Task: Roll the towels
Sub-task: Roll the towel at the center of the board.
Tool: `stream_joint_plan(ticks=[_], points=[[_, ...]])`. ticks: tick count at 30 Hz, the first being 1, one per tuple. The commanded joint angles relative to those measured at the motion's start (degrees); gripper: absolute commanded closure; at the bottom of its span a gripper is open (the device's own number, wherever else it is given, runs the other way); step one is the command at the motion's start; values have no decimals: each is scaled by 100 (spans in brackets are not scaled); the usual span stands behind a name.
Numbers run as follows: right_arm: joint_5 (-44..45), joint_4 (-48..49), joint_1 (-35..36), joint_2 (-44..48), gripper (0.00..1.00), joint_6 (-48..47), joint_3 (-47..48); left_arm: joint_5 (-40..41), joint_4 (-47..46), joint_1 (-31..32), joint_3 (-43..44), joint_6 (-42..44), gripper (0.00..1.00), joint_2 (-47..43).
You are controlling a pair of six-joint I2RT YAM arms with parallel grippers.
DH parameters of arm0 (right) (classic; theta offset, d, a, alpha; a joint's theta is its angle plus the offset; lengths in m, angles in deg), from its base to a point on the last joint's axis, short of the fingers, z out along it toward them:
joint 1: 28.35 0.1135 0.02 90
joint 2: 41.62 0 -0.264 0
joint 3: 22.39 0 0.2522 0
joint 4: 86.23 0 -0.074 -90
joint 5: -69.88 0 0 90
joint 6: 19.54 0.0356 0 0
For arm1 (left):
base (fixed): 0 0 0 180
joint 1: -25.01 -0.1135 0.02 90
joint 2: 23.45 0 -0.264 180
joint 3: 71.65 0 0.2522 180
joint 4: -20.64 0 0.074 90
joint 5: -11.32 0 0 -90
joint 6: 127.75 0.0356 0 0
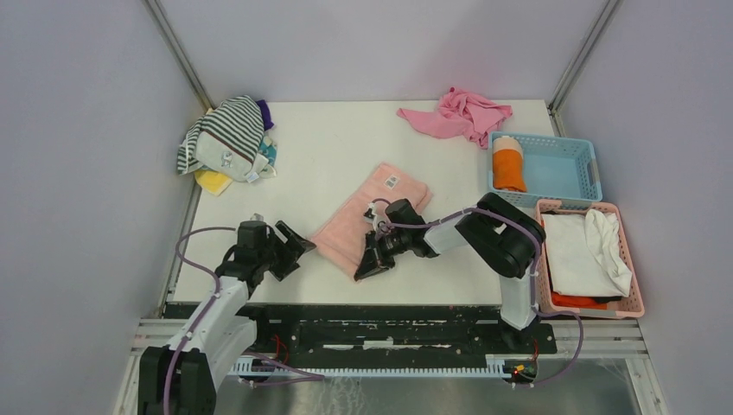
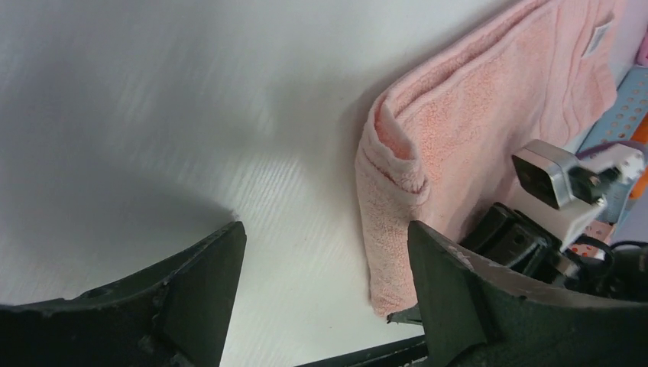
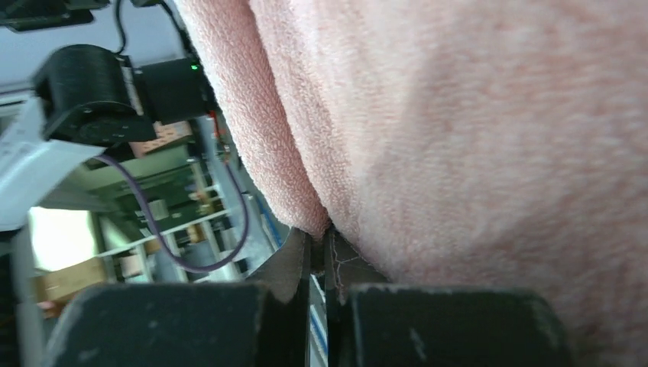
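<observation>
A pale pink towel [image 1: 373, 210] with a white label lies folded, slanting across the middle of the table. My right gripper [image 1: 369, 262] is at its near corner, shut on the towel's edge; in the right wrist view the cloth [image 3: 474, 138] fills the right side of the frame and a fold is pinched where the right gripper [image 3: 317, 245] closes. My left gripper [image 1: 298, 245] stands open just left of the towel's near end, holding nothing. In the left wrist view the left gripper [image 2: 325, 260] frames bare table, with the towel [image 2: 489, 130] beside its right finger [image 2: 451, 298]. An orange towel [image 1: 508, 164] sits rolled in the blue basket.
The blue basket [image 1: 566, 156] stands at the back right. In front of it is a pink basket [image 1: 624, 304] holding white and orange cloths. A crumpled pink cloth [image 1: 458, 112] lies at the back. A pile with a striped cloth [image 1: 226, 137] sits at the back left.
</observation>
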Motion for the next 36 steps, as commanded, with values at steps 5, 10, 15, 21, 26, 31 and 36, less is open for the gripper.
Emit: stream_joint_plan(ticks=[5,10,15,21,26,31,36], points=[[-628,1845,-374,-748,99,1235,-263,-754,-1157,-38,-389,33,20,2],[-645,1726,-413,-815,99,1173,-232,-815,-1703,-37,-421,-19,25,432],[-504,1017,-408,-682,99,745,-102,-766,-2403,-33,-362,-66,30,1189],[-315,222,-409,-454,95,272,50,-717,-2973,124,-251,-166,33,1982],[-75,-629,-366,-214,89,-311,279,-214,-2884,378,-157,-92,47,2438],[690,-2052,-124,426,76,-1166,622,59,-2873,536,-102,-29,51,2900],[2420,-3708,439,1238,60,-2138,1182,318,-2743,822,69,-35,53,3177]])
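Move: The left end of the folded near edge of the pink towel lies about 4 cm ahead of the open left gripper, some 5 cm to its right and 2 cm lower. The towel's flat part is centred roughly 17 cm ahead and 23 cm right of that gripper. The right gripper is still shut on the fold's right end, at its fingertips; from it, the fold's left end is about 9 cm ahead and 11 cm left. Bring the left gripper right, then forward and right, about 5 cm each way, sinking slightly and narrowing the fingers until they straddle the left end of the towel's fold. Meanwhile ease the right gripper forward some 1.5 cm with its end still pinched, then draw it a little right, open it partway to free its grip, and start lifting. ##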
